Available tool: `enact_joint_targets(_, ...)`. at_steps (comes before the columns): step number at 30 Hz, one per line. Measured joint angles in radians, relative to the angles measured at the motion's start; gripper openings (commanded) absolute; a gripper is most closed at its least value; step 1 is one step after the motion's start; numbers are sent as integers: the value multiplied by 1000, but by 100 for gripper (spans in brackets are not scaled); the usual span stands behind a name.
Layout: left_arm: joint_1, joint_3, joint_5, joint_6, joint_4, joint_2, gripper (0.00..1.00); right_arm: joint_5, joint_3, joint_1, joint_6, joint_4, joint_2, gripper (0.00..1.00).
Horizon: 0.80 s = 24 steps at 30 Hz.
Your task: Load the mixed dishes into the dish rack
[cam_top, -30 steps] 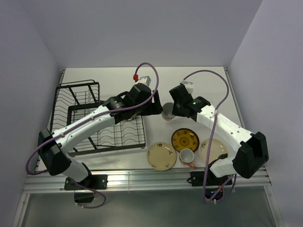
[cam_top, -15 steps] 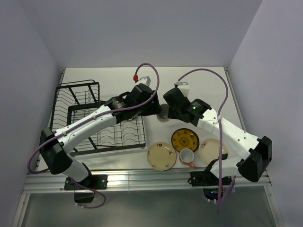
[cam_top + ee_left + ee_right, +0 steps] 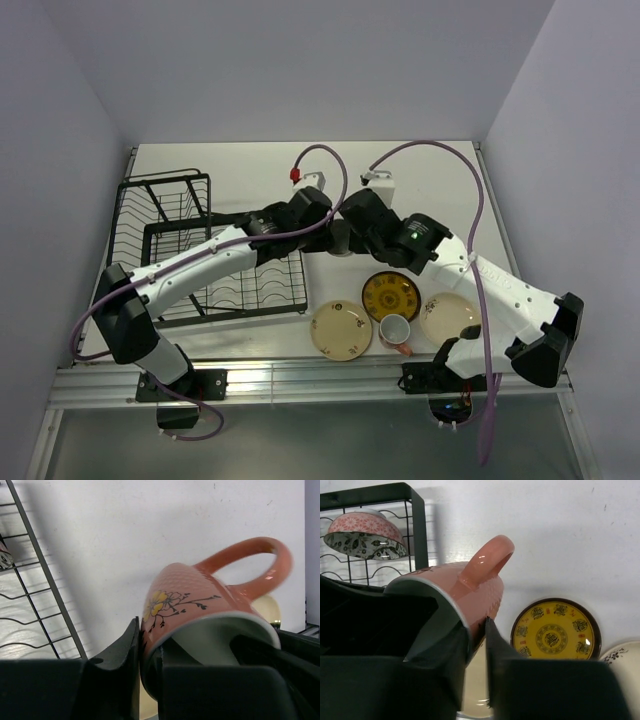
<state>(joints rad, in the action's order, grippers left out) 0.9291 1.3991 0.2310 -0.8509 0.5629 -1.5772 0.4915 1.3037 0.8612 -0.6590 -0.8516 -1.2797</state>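
A pinkish-orange mug [image 3: 343, 238] hangs in the air just right of the dish rack [image 3: 165, 230], between both grippers. My left gripper [image 3: 334, 238] is shut on one side of its rim, with the floral wall [image 3: 200, 600] pinched between its jaws [image 3: 148, 645]. From the other side my right gripper [image 3: 352, 236] is just opening to let go of the rim [image 3: 477, 630], and the mug's handle [image 3: 487, 560] points up. A small dark patterned bowl [image 3: 364, 536] stands on its edge in the rack [image 3: 415, 510].
On the table near the front lie a mustard-yellow plate [image 3: 391, 296], a cream plate [image 3: 341, 330], another cream plate [image 3: 448, 317] and a second mug [image 3: 396, 332]. The rack's raised cage end [image 3: 160, 200] is at the far left. Both arms cross the table's middle.
The right arm carried the mug left toward the rack. The left gripper went from open to shut on the mug's rim.
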Motion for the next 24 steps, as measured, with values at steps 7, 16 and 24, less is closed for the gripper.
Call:
enact_joint_targets(7, -82, -93, -146, 46, -43, 55, 0, -14, 58, -13, 10, 0, 31, 97)
enact_joint_targets(16, -365, -251, -507, 58, -210, 269, 0, -298, -60, -204, 5, 132, 275, 100)
enact_joint_targets(24, -431, -288, -805, -40, -439, 401, 0, -729, -142, -344, -32, 360, 322, 99)
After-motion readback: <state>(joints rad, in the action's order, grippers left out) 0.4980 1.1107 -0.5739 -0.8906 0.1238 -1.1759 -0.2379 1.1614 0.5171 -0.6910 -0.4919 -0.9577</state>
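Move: The mug, rim pinched by the left fingers and still held by the right ones, has its middle about 3 cm right and 2 cm ahead of the left hand; it is about 3 cm left and 3 cm ahead of the right. The dish rack's middle is some 26 cm left of the left hand, level in reach and 16 cm below; the upturned bowl in it about 16 cm left, 6 ahead. The cream plate lies some 14 cm back, 1 right. The mug passes to the left hand: the right fingers spread wide and come off it, that hand climbing about 11 cm and rolling some 40 degrees until its fingers point more to the left. Keeping its pinch on the rim, the left hand carries the mug about 7 cm left, then mostly up by some 13 cm, its fingertips swinging up and clockwise to point right. ##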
